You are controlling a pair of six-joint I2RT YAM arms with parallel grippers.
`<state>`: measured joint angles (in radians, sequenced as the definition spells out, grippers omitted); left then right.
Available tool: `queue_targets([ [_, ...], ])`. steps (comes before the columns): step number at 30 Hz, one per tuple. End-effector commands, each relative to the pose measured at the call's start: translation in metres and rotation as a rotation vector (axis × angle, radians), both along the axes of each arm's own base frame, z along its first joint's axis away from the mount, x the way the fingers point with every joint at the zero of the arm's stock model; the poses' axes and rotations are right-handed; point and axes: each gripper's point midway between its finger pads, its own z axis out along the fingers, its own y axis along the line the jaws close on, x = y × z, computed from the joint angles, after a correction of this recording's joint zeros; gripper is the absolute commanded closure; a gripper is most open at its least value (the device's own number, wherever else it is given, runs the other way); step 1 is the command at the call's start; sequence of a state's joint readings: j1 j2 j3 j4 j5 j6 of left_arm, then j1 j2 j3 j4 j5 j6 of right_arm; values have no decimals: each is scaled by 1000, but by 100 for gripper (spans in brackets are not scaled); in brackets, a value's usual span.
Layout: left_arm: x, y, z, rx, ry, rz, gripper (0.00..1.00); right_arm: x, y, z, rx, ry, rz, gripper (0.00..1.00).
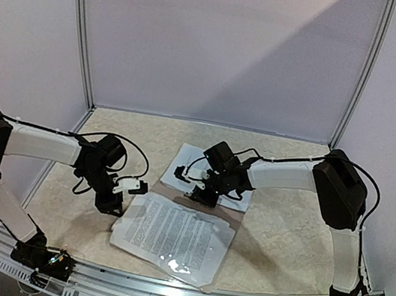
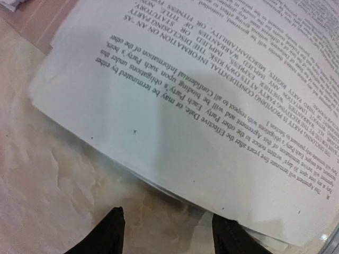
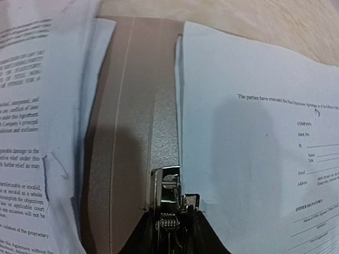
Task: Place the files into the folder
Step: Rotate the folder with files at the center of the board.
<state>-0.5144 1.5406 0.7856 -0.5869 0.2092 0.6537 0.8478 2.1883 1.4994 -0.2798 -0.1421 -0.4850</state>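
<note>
The folder (image 1: 222, 211) lies open in the middle of the table, its tan cover (image 3: 122, 132) showing between the sheets. A stack of printed files (image 1: 172, 233) rests on its near half, under glossy plastic. A few more sheets lie on the far half. My right gripper (image 3: 174, 207) is closed on the folder's metal clip (image 3: 168, 185) at the spine, beside the signature sheet (image 3: 254, 132). My left gripper (image 2: 168, 235) stands open low over the table at the left corner of the files (image 2: 185, 106). Nothing is between its fingers (image 2: 112, 233).
The table has a mottled beige top (image 1: 283, 231), bounded by white walls with metal corner posts (image 1: 84, 30). A metal rail (image 1: 181, 293) runs along the near edge between the two arm bases.
</note>
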Motion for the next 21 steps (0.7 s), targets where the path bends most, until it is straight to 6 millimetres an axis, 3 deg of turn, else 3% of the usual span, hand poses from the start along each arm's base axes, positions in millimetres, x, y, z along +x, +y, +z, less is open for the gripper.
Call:
queue_targets([
  [1, 22, -6, 18, -53, -61, 39, 42, 50, -88, -49, -195, 49, -448, 78],
  [4, 35, -3, 25, -66, -79, 87, 42, 65, -125, -50, -176, 109, -695, 79],
  [8, 58, 9, 38, -78, -115, 175, 42, 41, -149, -54, -131, 205, -883, 79],
  [11, 71, 17, 46, -83, -140, 212, 41, 11, -141, -47, -34, 312, -937, 79],
  [16, 81, 19, 46, -70, -149, 220, 41, -35, -105, -26, 46, 368, -870, 77],
  [21, 93, 16, 42, -78, -103, 253, 49, -35, -117, 0, 70, 314, -907, 74],
])
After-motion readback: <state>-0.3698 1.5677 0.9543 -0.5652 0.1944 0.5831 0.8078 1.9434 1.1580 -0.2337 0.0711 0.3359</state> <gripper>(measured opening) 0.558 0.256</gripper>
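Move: The folder's metal clip already sits between the right fingers. From there the text stack's middle lies about 13 cm back and 4 left, and the far sheets' middle some 9 cm ahead and 4 right, both at about finger height. From the left hand, just off the text stack's left edge, that stack's middle is about 4 cm back and 18 right; the clip is about 9 cm ahead and 22 right. The folder is swung clockwise by its clip, which the right fingers keep between them: that hand sweeps some 8 cm forward while going right, then curves back, ending about 10 cm right of its start and turned roughly 50 degrees clockwise, level throughout. The left hand, fingers still apart, goes about 8 cm forward and rises 4 to 5, turning slightly counter-clockwise. ##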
